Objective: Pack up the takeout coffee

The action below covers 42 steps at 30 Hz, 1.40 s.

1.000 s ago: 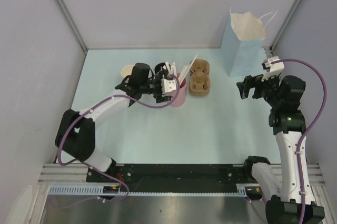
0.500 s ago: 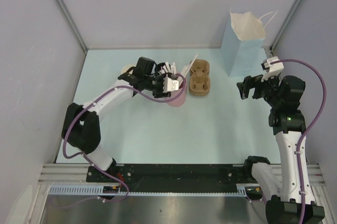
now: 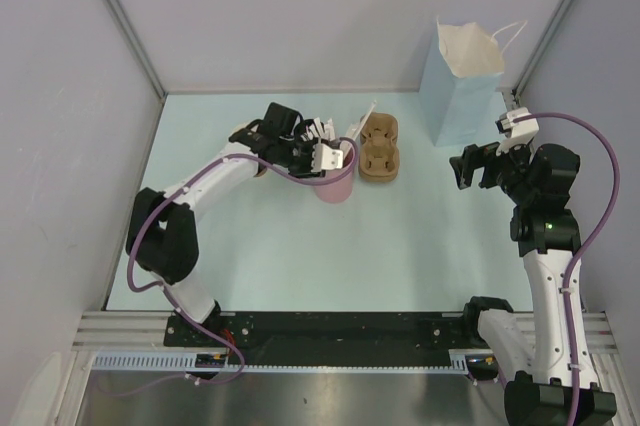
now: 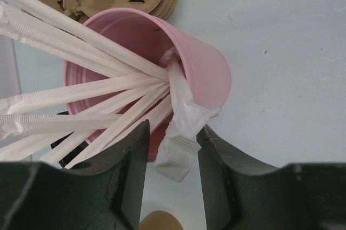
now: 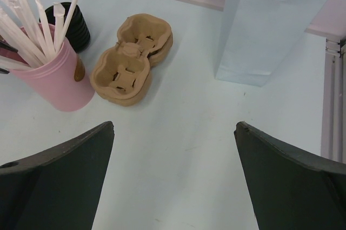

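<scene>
A pink cup [image 3: 335, 184] of white wrapped stirrers [image 4: 81, 92] stands left of a brown pulp cup carrier [image 3: 379, 149]. My left gripper [image 3: 322, 158] hangs at the cup's rim. Its jaws are half closed around the folded end of one stirrer wrapper [image 4: 178, 151], and a gap still shows on the left side. Only a sliver of a tan paper cup [image 4: 162, 222] shows below the jaws, so I cannot tell whether it is the takeout coffee. My right gripper [image 3: 478, 166] hovers wide open and empty at the right.
A light blue paper bag [image 3: 460, 81] stands open at the back right. A stack of black lids [image 5: 70, 22] sits behind the pink cup [image 5: 59, 87]. Grey walls enclose the table on three sides.
The left arm has swung further back and its jaws have narrowed around a stirrer end at the pink cup. The right arm has not moved.
</scene>
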Each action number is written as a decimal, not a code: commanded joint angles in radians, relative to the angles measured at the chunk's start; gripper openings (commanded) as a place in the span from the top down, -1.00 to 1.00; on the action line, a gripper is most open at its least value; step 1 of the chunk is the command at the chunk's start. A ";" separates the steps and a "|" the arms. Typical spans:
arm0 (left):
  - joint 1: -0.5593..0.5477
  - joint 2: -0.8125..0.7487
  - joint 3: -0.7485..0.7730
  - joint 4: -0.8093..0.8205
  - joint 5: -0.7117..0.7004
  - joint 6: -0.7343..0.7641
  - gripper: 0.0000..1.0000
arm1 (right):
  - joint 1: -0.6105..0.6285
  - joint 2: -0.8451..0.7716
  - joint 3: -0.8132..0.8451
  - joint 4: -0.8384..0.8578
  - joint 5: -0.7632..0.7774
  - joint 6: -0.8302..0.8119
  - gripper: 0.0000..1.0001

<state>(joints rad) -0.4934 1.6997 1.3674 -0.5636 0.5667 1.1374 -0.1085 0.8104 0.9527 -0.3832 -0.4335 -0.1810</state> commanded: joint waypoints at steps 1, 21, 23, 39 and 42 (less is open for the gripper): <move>-0.010 -0.002 0.055 -0.024 -0.007 0.041 0.14 | -0.002 -0.016 0.003 0.035 0.001 -0.012 -1.00; -0.030 -0.014 0.084 -0.137 -0.025 0.030 0.99 | 0.001 -0.017 0.003 0.038 0.002 -0.009 -0.99; -0.034 -0.024 0.076 -0.134 -0.021 0.025 0.99 | 0.001 -0.019 0.003 0.040 0.004 -0.009 -0.99; -0.042 -0.124 0.117 -0.122 -0.005 -0.027 0.99 | 0.003 -0.019 0.001 0.041 0.006 -0.008 -0.99; -0.042 -0.149 0.133 -0.124 -0.007 -0.039 0.99 | 0.003 -0.020 0.003 0.040 0.006 -0.006 -0.99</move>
<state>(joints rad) -0.5282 1.6390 1.4353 -0.7170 0.5301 1.1141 -0.1085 0.8047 0.9520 -0.3832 -0.4332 -0.1810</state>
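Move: A crumpled, paper-wrapped straw end stands between the left hand's open fingers, about 1 cm to its right and level with them, at the pink straw cup's rim. The straw cup's middle is some 3 cm ahead, 3 cm right and 6 cm below; the drink carrier about 11 cm ahead and 14 cm right, the black lids 13 cm ahead and 4 cm left, both roughly 10 cm below. From the right hand, that straw end lies about 8 cm ahead, 31 cm left and 15 cm lower. The left hand shuts its half-open fingers at the straw cup's near rim, then draws back and up about 2 cm each. ##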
